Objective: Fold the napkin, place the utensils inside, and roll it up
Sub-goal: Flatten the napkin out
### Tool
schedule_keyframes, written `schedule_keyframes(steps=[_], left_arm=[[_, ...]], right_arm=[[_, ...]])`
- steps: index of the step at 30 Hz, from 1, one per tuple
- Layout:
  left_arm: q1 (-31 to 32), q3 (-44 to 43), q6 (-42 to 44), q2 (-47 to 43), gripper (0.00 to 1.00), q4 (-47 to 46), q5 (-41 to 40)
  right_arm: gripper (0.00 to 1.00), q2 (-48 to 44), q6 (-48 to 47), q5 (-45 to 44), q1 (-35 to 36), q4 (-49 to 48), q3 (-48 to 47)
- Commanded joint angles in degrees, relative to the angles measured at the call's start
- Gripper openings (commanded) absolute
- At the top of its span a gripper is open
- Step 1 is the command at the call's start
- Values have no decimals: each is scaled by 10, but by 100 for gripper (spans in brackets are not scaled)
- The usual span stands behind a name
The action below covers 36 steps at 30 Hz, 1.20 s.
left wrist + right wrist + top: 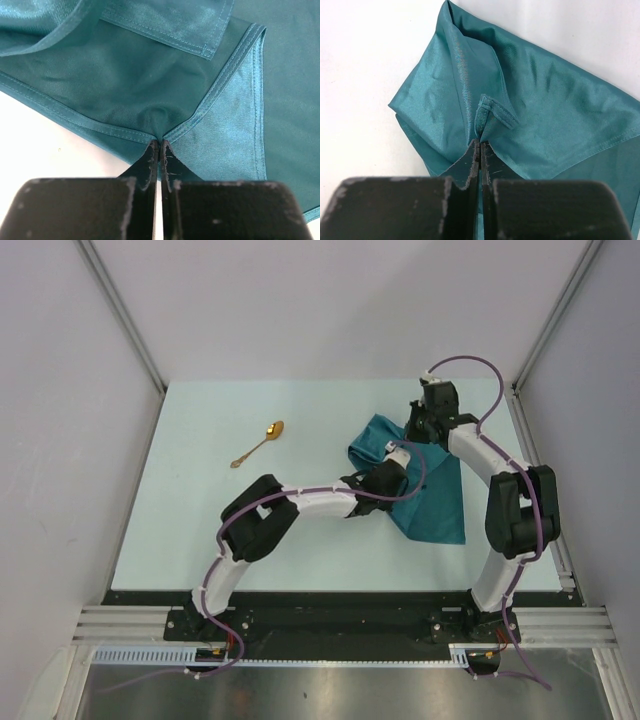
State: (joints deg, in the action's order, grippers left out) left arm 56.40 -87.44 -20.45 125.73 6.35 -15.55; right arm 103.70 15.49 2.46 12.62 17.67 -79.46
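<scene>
The teal napkin [432, 495] lies crumpled and partly folded right of the table's middle. My left gripper [396, 453] is shut on its hemmed edge; in the left wrist view the black fingertips [150, 152] pinch the napkin [150, 85] where two hems meet. My right gripper [418, 425] is shut on another hemmed corner at the far side; the right wrist view shows the napkin [535, 110] bunched in front of my right gripper [480, 145]. One gold spoon-like utensil [262, 440] lies bare on the table, well left of the napkin.
The pale table [200, 530] is walled by white panels with metal rails [125, 315] at left and right. Both arm bases sit on the black bar [330, 620] at the near edge. The right arm's elbow [520, 510] stands beside the napkin's right side.
</scene>
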Motion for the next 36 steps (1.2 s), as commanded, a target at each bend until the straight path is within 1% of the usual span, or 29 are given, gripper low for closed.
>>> schedule_keyframes(steps=[1,3,4,6,7,8,9,10,12,13,14,15,18,19,20,22,23,24,25,27,30,31,32,34,36], left_arm=[[2,1,0,-4,0,30,-28],[1,35,2,-37,0,12,-46],[0,47,7,-84,0,9,-69],[-8,83,12,-138,0,6,-100],[-12,95,19,-188,0,7,-123],[-17,106,24,-216,0,12,-133],[-30,125,30,-240,0,17,-142],[-36,134,38,-287,0,34,-169],[-60,161,48,-327,0,48,-192],[-68,169,57,-352,0,57,-201],[-75,184,64,-392,0,58,-217],[-87,190,73,-419,0,59,-225],[-93,203,117,-509,0,44,-270],[-93,204,148,-531,0,28,-275],[-93,205,161,-579,0,17,-274],[-93,205,198,-627,0,-9,-270],[-93,199,203,-648,0,-15,-268],[-93,195,224,-688,0,-18,-260],[-93,190,243,-707,0,-18,-255],[-92,171,259,-754,0,-13,-233],[-92,125,285,-784,0,16,-204],[-92,109,287,-790,0,39,-186],[-92,78,288,-791,0,49,-178],[-92,53,289,-788,0,68,-152],[-92,28,301,-778,0,68,-142]], right_arm=[[0,-42,-1,-1,-6,-1,-2],[0,-57,-3,-1,-8,6,-5],[0,-65,-3,-1,-16,14,-13],[0,-91,-4,-1,-26,23,-22],[0,-102,-5,-2,-31,35,-34],[0,-113,-5,-3,-39,39,-39],[0,-142,-8,-7,-44,44,-44],[0,-155,-12,-17,-47,52,-49],[0,-205,-22,-31,-52,61,-63],[0,-225,-30,-58,-52,64,-66],[0,-241,-35,-69,-52,66,-74],[0,-277,-39,-86,-52,67,-75],[0,-329,-59,-114,-52,70,-91],[0,-362,-64,-120,-52,70,-96],[0,-380,-79,-123,-52,69,-99],[0,-432,-92,-135,-50,61,-110],[0,-448,-106,-140,-49,59,-114],[0,-464,-112,-148,-46,54,-124],[0,-494,-118,-152,-45,54,-131],[0,-517,-133,-149,-44,59,-147],[0,-543,-144,-130,-44,77,-195],[0,-547,-144,-124,-44,83,-219],[0,-549,-144,-117,-45,88,-228],[0,-552,-138,-100,-46,89,-238],[0,-544,-131,-94,-46,73,-225]])
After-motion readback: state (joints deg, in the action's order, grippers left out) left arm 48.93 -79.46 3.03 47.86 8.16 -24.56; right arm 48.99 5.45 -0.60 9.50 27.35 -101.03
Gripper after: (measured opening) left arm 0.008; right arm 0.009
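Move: Both hands already pinch the napkin. Its bunched middle lies about 7 cm ahead and 6 cm to the right of the left hand, practically at that hand's height; from the right hand, which holds its part some 11 cm above the table, the middle is about 7 cm back, 3 cm right and 11 cm below. The spoon lies roughly 18 cm ahead and 31 cm left of the left hand, at table height. Gripping the napkin's edge in shut fingers, the left hand sweeps up about 50 cm and 30 cm left towards the spoon's side, drawing back some 10 cm late, while the right hand keeps its pinch and climbs nearly as high, pulling well back towards the base and edging right. Both wrists tip up from pointing down at the table, spreading the cloth between them. ##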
